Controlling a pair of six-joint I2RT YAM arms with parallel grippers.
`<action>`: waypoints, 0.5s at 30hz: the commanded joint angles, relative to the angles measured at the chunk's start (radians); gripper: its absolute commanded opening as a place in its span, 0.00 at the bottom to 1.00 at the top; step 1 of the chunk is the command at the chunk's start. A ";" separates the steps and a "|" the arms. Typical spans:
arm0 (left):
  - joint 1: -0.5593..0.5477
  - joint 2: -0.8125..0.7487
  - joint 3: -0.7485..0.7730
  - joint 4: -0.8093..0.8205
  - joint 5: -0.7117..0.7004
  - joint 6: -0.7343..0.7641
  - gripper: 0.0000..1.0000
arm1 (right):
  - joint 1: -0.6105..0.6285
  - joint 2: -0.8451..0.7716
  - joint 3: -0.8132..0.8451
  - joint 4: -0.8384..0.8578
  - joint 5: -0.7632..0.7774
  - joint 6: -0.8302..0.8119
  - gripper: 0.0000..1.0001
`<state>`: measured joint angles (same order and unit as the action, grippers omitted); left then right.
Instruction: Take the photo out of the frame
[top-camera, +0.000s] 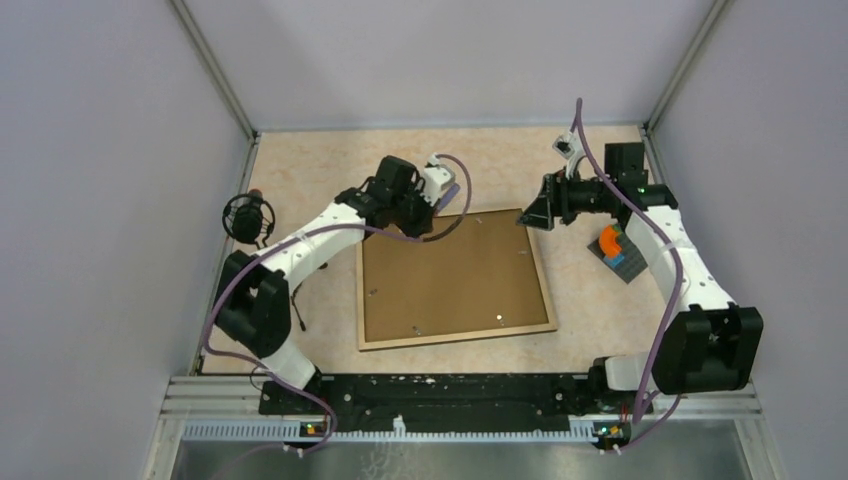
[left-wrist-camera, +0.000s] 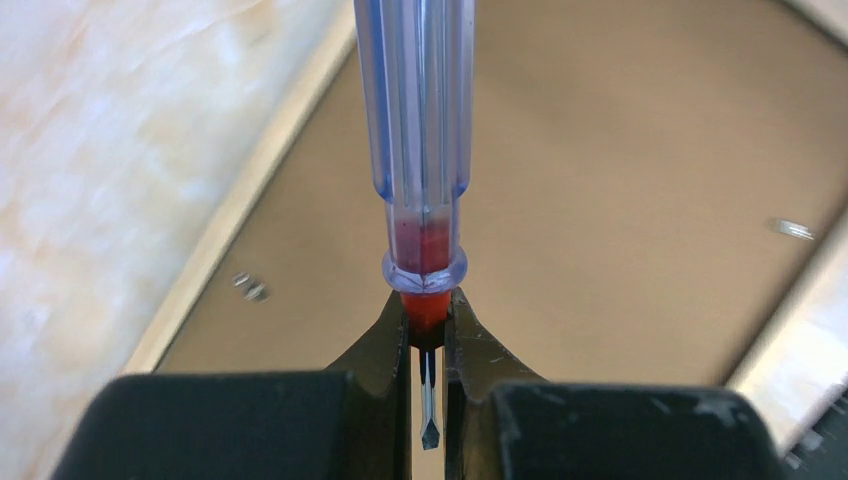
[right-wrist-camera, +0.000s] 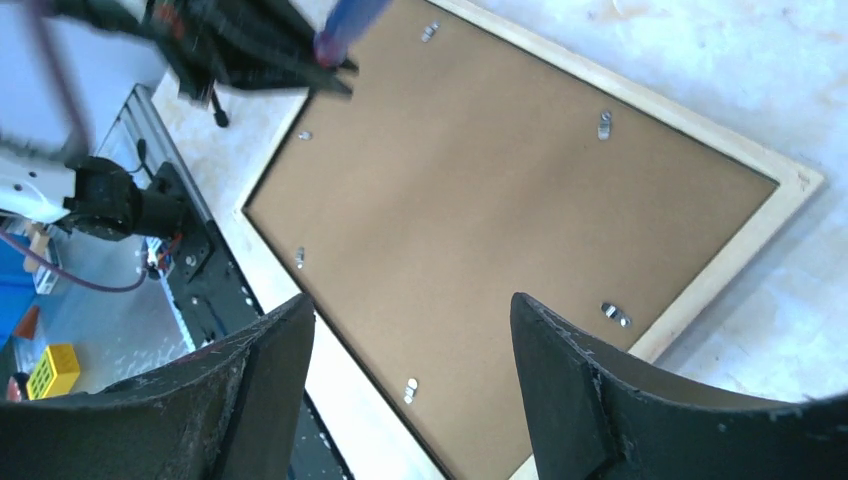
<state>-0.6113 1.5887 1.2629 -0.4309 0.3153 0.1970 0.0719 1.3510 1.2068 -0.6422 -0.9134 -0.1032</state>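
Note:
The frame (top-camera: 450, 280) lies face down in the middle of the table, its brown board back up inside a pale wooden border. The photo is hidden under that board. My left gripper (top-camera: 430, 205) hovers over the frame's far left corner, shut on a screwdriver (left-wrist-camera: 417, 120). The screwdriver has a clear blue handle, and the fingers (left-wrist-camera: 385, 335) pinch its red collar, the blade lying between them. My right gripper (top-camera: 535, 213) hangs above the far right corner, open and empty. In the right wrist view the frame (right-wrist-camera: 480, 180) shows between its fingers (right-wrist-camera: 560, 350).
Small metal tabs (right-wrist-camera: 605, 124) sit along the edges of the board. An orange and grey block (top-camera: 618, 250) lies right of the frame. A black round object (top-camera: 248, 217) stands at the left wall. Grey walls close in three sides, and a black rail (top-camera: 450, 395) runs along the near edge.

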 joint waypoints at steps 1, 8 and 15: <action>0.127 0.086 0.071 0.003 -0.185 -0.068 0.00 | -0.020 -0.058 -0.060 0.090 0.038 -0.005 0.71; 0.306 0.217 0.152 0.047 -0.342 -0.088 0.00 | -0.021 -0.074 -0.113 0.094 0.077 -0.055 0.71; 0.401 0.338 0.221 0.046 -0.430 -0.085 0.00 | -0.021 -0.080 -0.164 0.126 0.073 -0.062 0.71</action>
<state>-0.2394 1.8881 1.4353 -0.4236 -0.0303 0.1238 0.0605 1.3060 1.0603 -0.5648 -0.8368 -0.1387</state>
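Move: Lying about 16 cm ahead and 20 cm left of the left hand, some 14 cm below, is the open table past the frame's far-left corner, the place the held screwdriver is heading for. That corner is 13 cm ahead and 17 cm left; the tripod stand's foot is 34 cm left and 3 cm back. Under the right hand, about 20 cm down, runs the frame's right rail; the far-right clip is 8 cm ahead and 4 cm left. Swinging clear of the backing board, the left hand carries the still-gripped screwdriver about 23 cm left and forward to the frame's far-left corner, sinking some 6 cm and turning roughly 40 degrees counter-clockwise. The right hand, already open and empty, lowers about 4 cm towards the frame's right side without reaching it. ##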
